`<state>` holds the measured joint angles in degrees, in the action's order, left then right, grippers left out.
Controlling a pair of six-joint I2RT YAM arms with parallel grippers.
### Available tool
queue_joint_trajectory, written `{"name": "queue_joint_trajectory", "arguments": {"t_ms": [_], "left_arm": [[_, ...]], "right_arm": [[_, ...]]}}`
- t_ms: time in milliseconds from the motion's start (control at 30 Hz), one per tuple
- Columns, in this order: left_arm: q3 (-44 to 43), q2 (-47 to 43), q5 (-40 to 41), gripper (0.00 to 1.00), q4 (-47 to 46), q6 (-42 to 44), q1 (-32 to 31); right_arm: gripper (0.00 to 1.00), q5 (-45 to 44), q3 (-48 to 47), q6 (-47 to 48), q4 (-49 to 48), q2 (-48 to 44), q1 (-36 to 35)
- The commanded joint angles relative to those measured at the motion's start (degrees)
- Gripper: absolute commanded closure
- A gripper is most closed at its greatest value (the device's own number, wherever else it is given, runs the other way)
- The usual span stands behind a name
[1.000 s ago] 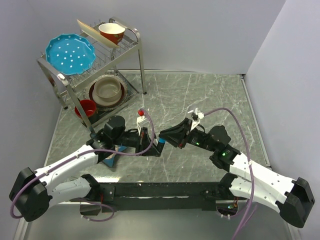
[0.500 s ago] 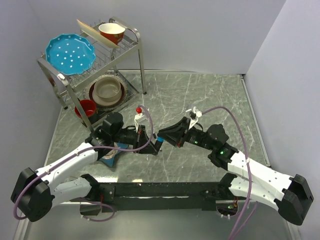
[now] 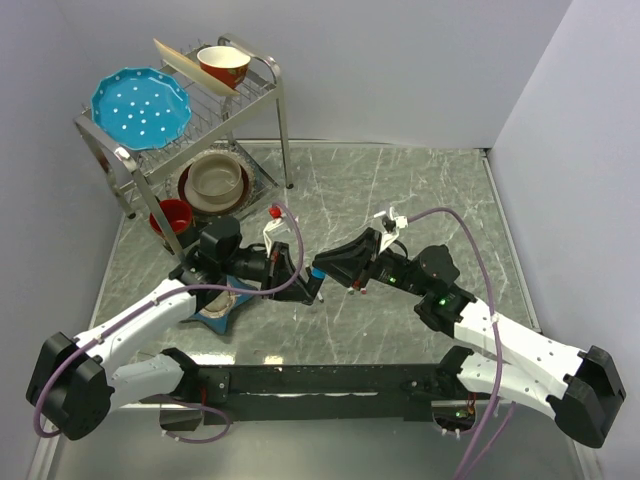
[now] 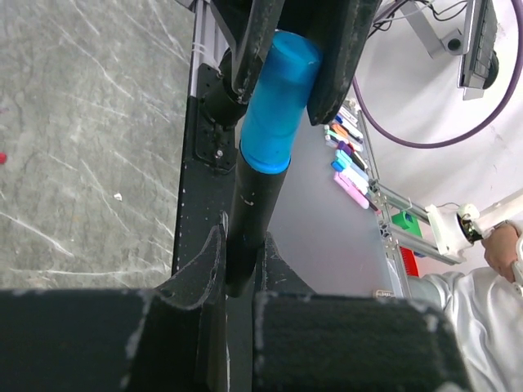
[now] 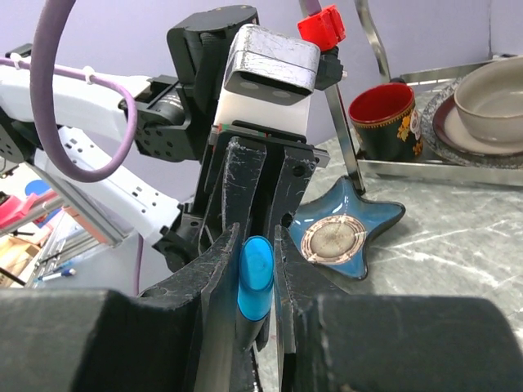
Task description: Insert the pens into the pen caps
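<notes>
A dark, thick pen (image 4: 249,212) is gripped at its lower end by my left gripper (image 4: 241,249), whose jaws are shut on the barrel. A blue pen cap (image 4: 278,102) sits on the pen's other end, clamped between the fingers (image 4: 339,49) of my right gripper. In the right wrist view the cap (image 5: 255,278) is pinched in my right gripper (image 5: 255,249), with the left gripper (image 5: 261,184) straight behind it. From above, the two grippers meet tip to tip at the table's middle, left (image 3: 298,280) and right (image 3: 326,266). Other pens are partly in view beneath the grippers.
A blue star-shaped dish (image 3: 218,312) lies under the left arm; it also shows in the right wrist view (image 5: 347,233). A metal dish rack (image 3: 262,85) at the back left holds a blue plate (image 3: 140,105), bowls and a red cup (image 3: 172,217).
Both grippers, still joined on the pen and cap, have drifted a little to the left and back. The hold has not changed.
</notes>
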<state>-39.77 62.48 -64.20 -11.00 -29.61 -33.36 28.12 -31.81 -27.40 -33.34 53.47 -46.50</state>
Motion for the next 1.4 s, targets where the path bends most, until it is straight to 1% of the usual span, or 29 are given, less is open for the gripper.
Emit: {"name": "queue_joint_trajectory", "arguments": {"t_ms": [0,100,233,300,333,367,433,533,667,767,800,833,867,900,933,967,1000,1033,1067,1133,1167,1233,1267,1333,1367], "left_arm": [[-12.2,-0.9,22.6,0.99,-23.6,-3.4,5.9],[-12.0,-1.2,25.4,0.99,-23.7,-3.5,5.9],[-12.2,-0.5,26.7,0.99,-22.2,-2.6,6.3],[-12.2,-0.6,27.5,0.99,-21.8,-2.4,6.4],[-12.4,-0.7,27.8,0.99,-21.3,-2.2,6.4],[-12.6,-0.7,28.2,0.99,-21.0,-1.9,6.4],[-13.1,-0.6,28.7,0.99,-20.5,-1.8,6.5],[-13.5,-0.3,29.1,0.99,-20.3,-2.2,6.5],[-13.1,-0.5,29.0,0.99,-20.2,-2.9,6.5],[-12.9,-0.4,28.3,0.99,-18.7,-3.2,6.5],[-12.1,-0.5,27.7,0.99,-19.0,-3.7,6.5],[-11.6,-0.6,26.9,0.99,-18.9,-4.4,6.5],[-11.2,-1.0,26.6,0.99,-18.2,-4.5,6.5],[-10.3,-1.4,26.4,0.99,-17.0,-4.3,6.5],[-9.5,-1.7,27.3,0.99,-16.0,-4.1,6.5],[-8.8,-2.8,27.6,0.99,-13.8,-4.1,6.5],[-7.0,-3.3,27.8,0.99,-13.2,-4.0,6.5],[-6.4,-3.8,28.3,0.99,-12.2,-4.0,6.5],[-5.7,-4.3,28.4,0.99,-10.5,-4.0,6.5],[-3.8,-4.7,29.2,0.99,-9.0,-4.1,6.4],[-3.4,-5.2,31.1,0.99,-8.1,-4.2,6.4],[-2.4,-5.2,33.6,0.99,-4.7,-4.2,6.2],[-2.3,-4.9,36.8,0.99,-3.0,-4.3,6.0],[-2.2,-3.0,39.3,0.99,0.4,-4.8,5.4],[-2.0,-2.1,42.8,0.99,1.2,-5.4,4.6]], "right_arm": [[1.00,35.3,5.1,-5.3,26.0,4.3,-8.2],[1.00,34.0,5.4,-8.9,23.7,4.3,-8.3],[1.00,30.7,5.7,-14.5,21.6,4.0,-9.4],[1.00,28.4,5.6,-14.4,23.5,2.7,-9.4],[1.00,27.7,5.4,-13.6,27.2,2.3,-9.4],[1.00,27.2,5.4,-13.7,27.8,2.3,-9.5],[1.00,26.6,6.0,-15.5,26.3,2.9,-9.5],[1.00,23.3,4.0,-13.5,30.2,3.7,-9.5],[1.00,21.3,2.4,-16.5,27.8,3.0,-9.5],[1.00,16.1,-1.3,-17.3,29.5,2.3,-7.8],[0.96,14.5,-2.8,-17.1,31.4,2.0,-7.1],[0.91,12.2,-4.7,-16.5,32.9,1.5,-6.3],[0.87,6.2,-8.3,-15.3,35.5,0.8,-4.5],[0.76,3.9,-10.1,-14.8,38.1,0.3,-3.2],[0.69,1.1,-11.8,-14.5,39.1,-1.0,-1.8],[0.58,-2.7,-14.5,-14.4,39.8,-1.7,0.1],[0.53,-4.5,-15.5,-14.1,40.5,-2.4,2.9],[0.48,-6.0,-16.4,-13.8,41.0,-3.9,4.2],[0.41,-7.1,-17.9,-12.8,41.5,-4.7,5.2],[0.32,-9.7,-19.0,-11.4,42.9,-6.7,6.7],[0.27,-11.0,-19.8,-9.7,43.8,-7.2,6.9],[0.23,-13.9,-20.0,-7.5,45.9,-8.3,6.9],[0.14,-14.6,-19.3,-7.2,46.4,-8.6,6.9],[0.00,-16.5,-17.2,-7.2,47.0,-9.7,7.0],[0.00,-17.0,-16.4,-7.3,47.1,-10.1,7.0]]}}
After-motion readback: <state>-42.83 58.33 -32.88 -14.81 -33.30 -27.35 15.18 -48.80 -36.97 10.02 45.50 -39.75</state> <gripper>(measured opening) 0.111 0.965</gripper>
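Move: The right hand still grips the blue cap, whose middle is roughly at its finger pads. The left hand holds the black barrel, with that cap about 3 cm ahead, 3 cm to its right and 5 cm above. On the table, some 24 cm below the left hand, a black-capped marker lies about 17 cm ahead and 1 cm right; the green marker lies 19 cm ahead and 11 cm right, and the star dish 13 cm ahead and 25 cm left. Creeping forward together by barely 2 cm at first, both hands keep hold of the joined pen and cap while the right tips downward. The right fingers then open wide and let go of the blue cap, backing some 6 cm to the right. Still gripping the barrel, the left swings quickly forward, about 12 cm in all, rising a little and turning some 35 degrees counter-clockwise. ##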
